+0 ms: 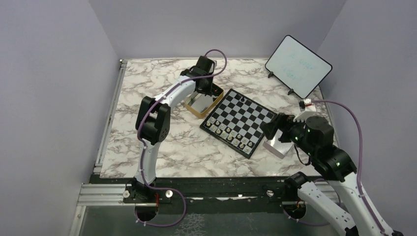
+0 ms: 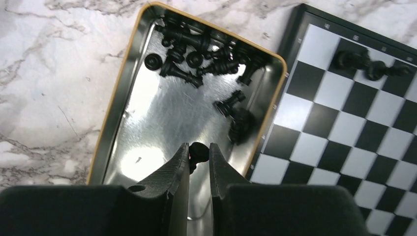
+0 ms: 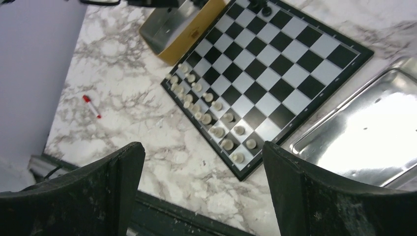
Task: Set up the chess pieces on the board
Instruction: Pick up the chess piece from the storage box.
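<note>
In the left wrist view, my left gripper (image 2: 199,150) hangs over the gold tin (image 2: 113,108), shut on one small black chess piece (image 2: 198,151) that pokes out between the fingertips. Several more black pieces (image 2: 196,54) lie heaped at the tin's far end. Two black pieces (image 2: 369,64) stand on the board (image 2: 344,128) along its far edge. Pale pieces (image 3: 211,118) fill two rows on the board (image 3: 275,64) at its near side. My right gripper (image 3: 202,147) is open and empty above the board's right corner.
A shiny metal lid (image 3: 364,132) lies to the right of the board, under my right arm. On the marble to the left lies a small red-capped pen (image 3: 91,106). A white tablet (image 1: 298,65) stands propped at the back right.
</note>
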`<state>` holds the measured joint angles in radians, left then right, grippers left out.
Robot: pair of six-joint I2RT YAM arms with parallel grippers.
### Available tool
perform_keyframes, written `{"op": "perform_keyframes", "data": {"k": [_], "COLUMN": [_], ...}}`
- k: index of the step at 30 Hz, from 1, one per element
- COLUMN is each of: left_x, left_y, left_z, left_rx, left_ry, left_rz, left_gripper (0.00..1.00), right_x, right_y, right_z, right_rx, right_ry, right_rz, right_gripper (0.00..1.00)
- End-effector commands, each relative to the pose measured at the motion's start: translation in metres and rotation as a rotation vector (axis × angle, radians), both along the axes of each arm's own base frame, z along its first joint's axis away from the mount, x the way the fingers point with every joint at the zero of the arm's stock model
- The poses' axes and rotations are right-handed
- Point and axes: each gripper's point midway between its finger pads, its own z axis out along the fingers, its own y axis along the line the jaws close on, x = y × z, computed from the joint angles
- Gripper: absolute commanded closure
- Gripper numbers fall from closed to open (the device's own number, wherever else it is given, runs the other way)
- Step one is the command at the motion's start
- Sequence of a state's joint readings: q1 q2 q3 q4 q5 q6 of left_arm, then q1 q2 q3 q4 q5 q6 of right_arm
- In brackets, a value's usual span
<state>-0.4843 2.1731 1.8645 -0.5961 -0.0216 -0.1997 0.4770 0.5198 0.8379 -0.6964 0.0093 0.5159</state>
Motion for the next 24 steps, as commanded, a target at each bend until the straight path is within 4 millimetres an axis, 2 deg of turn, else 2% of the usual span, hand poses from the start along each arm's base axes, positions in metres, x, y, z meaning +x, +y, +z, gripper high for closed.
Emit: {"op": "perform_keyframes", "data": {"k": [1,3,6,8,10,13,15,17,18,19,21,24], "left_x": [-0.029,-0.042,-0.062,-0.075,-0.087,-0.103,-0.114,-0.124,-0.128,-0.134,-0.136,-0.135], "left_y": [-0.017,-0.029,-0.046,-0.056,-0.064,-0.071,-0.078,-0.084,-0.087,-0.088,-0.088,-0.087], "left_z": [0.050,0.058,0.069,0.078,0.086,0.090,0.099,0.109,0.118,0.124,0.137,0.147], "left_rx": [-0.195,-0.285,-0.418,-0.504,-0.581,-0.691,-0.798,-0.942,-1.025,-1.101,-1.195,-1.233], "left_ry": [0.039,0.081,0.151,0.188,0.225,0.286,0.319,0.364,0.387,0.421,0.445,0.452], "left_rz": [-0.028,-0.056,-0.096,-0.125,-0.145,-0.149,-0.149,-0.142,-0.134,-0.128,-0.107,-0.075], "left_gripper": [0.93,0.93,0.93,0.93,0.93,0.93,0.93,0.93,0.93,0.93,0.93,0.93], "right_x": [0.046,0.064,0.085,0.101,0.119,0.143,0.149,0.150,0.148,0.148,0.147,0.149], "right_y": [-0.014,-0.008,0.019,0.030,0.033,0.040,0.054,0.078,0.087,0.094,0.100,0.100], "right_z": [0.047,0.054,0.058,0.053,0.048,0.035,0.031,0.034,0.026,0.029,0.036,0.042], "right_rx": [-0.083,-0.104,-0.123,-0.222,-0.308,-0.331,-0.241,-0.091,-0.030,0.028,0.106,0.143], "right_ry": [-0.139,-0.160,-0.227,-0.260,-0.271,-0.245,-0.227,-0.271,-0.288,-0.332,-0.411,-0.480], "right_rz": [-0.137,-0.144,-0.028,0.055,0.070,0.048,0.053,0.106,0.134,0.150,0.158,0.145], "right_gripper": [0.05,0.06,0.08,0.10,0.14,0.19,0.24,0.28,0.33,0.37,0.40,0.40]}}
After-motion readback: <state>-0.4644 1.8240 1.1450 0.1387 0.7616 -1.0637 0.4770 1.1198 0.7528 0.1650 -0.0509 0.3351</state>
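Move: The left hand already holds a black chess piece over the storage box, whose middle is about 1 cm back, 3 cm left and 7 cm below. The right gripper, to which the piece goes, lies roughly 28 cm back, 22 cm to the right and 15 cm above the left hand; the board's centre is some 10 cm back, 12 cm right and 8 cm below it. From the right hand, the piece is 28 cm ahead, 22 cm left and 15 cm down, the board's centre 18 cm ahead, 10 cm left and 23 cm below. Keeping its grip on the black piece, the left hand draws back some 14 cm from over the storage box, also going right and rising about 6 cm early on, while its wrist rolls some 60 degrees so that the fingers swing from steeply down to pointing right, at the other gripper. The right hand meanwhile reaches out forward over the board, rising and then sinking, and swings left late on towards the piece, its wide-open fingers narrowing to a little over half open without touching the piece yet. ##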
